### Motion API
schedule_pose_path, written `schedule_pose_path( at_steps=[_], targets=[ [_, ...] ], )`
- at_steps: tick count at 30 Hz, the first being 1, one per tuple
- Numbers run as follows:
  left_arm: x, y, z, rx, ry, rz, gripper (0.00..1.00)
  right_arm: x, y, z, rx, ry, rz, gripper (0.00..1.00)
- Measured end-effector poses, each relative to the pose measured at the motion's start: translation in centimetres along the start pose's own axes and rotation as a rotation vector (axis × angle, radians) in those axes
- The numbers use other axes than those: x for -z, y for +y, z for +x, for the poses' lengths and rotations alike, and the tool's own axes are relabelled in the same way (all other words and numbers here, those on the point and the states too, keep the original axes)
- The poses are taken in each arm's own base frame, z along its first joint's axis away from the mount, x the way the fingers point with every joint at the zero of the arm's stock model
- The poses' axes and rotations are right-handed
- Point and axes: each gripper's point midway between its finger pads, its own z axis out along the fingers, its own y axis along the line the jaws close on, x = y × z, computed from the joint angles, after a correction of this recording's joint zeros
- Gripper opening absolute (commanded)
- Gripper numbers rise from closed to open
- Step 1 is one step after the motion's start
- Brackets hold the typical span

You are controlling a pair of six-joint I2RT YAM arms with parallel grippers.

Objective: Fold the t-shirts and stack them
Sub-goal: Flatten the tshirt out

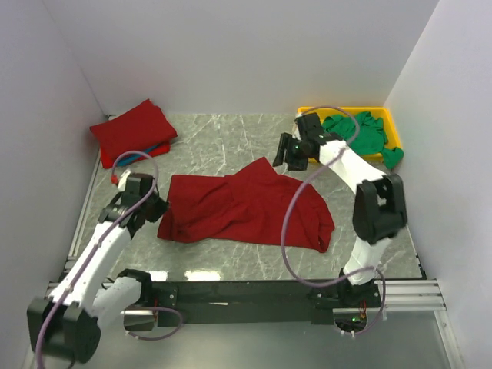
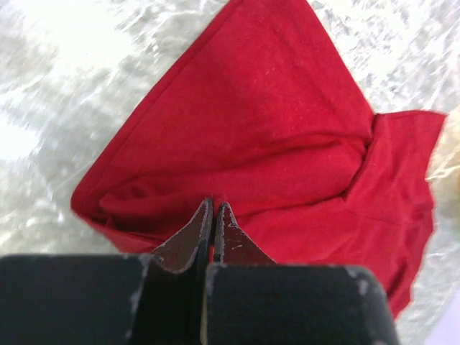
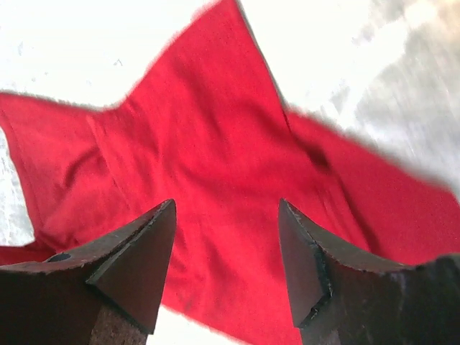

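A dark red t-shirt (image 1: 246, 204) lies loosely spread in the middle of the table, one corner pointing to the back. My left gripper (image 1: 157, 206) is at the shirt's left edge. In the left wrist view its fingers (image 2: 213, 208) are shut, with a sliver of the red cloth (image 2: 273, 144) between them and folds running toward the tips. My right gripper (image 1: 286, 156) hovers over the back corner. Its jaws (image 3: 226, 208) stand open above the red shirt (image 3: 215, 144) with nothing between them. A folded dark red shirt (image 1: 132, 129) rests on a blue one (image 1: 159, 147) at the back left.
A yellow tray (image 1: 387, 115) at the back right holds a crumpled bright green shirt (image 1: 361, 132), which spills over its right edge. White walls close in the table on three sides. The arms' black base rail (image 1: 246, 292) runs along the near edge.
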Motion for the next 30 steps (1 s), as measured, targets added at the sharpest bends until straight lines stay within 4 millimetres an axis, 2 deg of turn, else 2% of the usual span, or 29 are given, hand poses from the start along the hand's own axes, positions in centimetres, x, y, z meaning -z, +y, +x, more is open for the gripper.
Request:
schedule_pose_path(
  at_steps=[3,10,16,21,30],
  targets=[
    [-1.4,-0.9,-0.2,-0.050,0.024,-0.007,0.00,-3.0,1.2,-1.7,0.033,0.018,-0.028,0.65],
    [-3.6,-2.4,-0.4,-0.130,0.065,-0.004,0.00,-8.5,4.1,-6.0,0.107,-0.018,-0.057,0.65],
    [-4.8,-2.4,0.4,-0.160,0.117,-0.017,0.00,-12.3,4.0,-6.3,0.141,0.010,-0.003,0.65],
    [-5.4,-2.8,0.3,-0.179,0.139,-0.014,0.00,-13.3,2.6,-4.8,0.154,0.053,0.063,0.65],
    [-6.3,-2.6,0.8,-0.192,0.176,-0.015,0.00,-14.0,1.6,-4.2,0.190,0.077,0.134,0.64]
  ],
)
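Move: The red t-shirt's raised far corner is what the open right hand goes for: about 13 cm ahead, 7 cm to its left and 12 cm below. The yellow bin with the green t-shirt stands some 16 cm ahead and 18 cm to that hand's right. From the shut left hand, the red shirt's left part lies about 7 cm ahead, 8 cm right and 12 cm down; the folded stack is roughly 26 cm ahead and 7 cm left. The red shirt's far corner is approached by the right hand, which sweeps forward about 11 cm and leftward 6 cm, then mostly sinks, some 9 cm in all, rolling its left side down about 10 degrees with fingers kept open. Over the shirt's left part the left hand eases forward 5 cm, lower and slightly right, turning clockwise, still shut. ##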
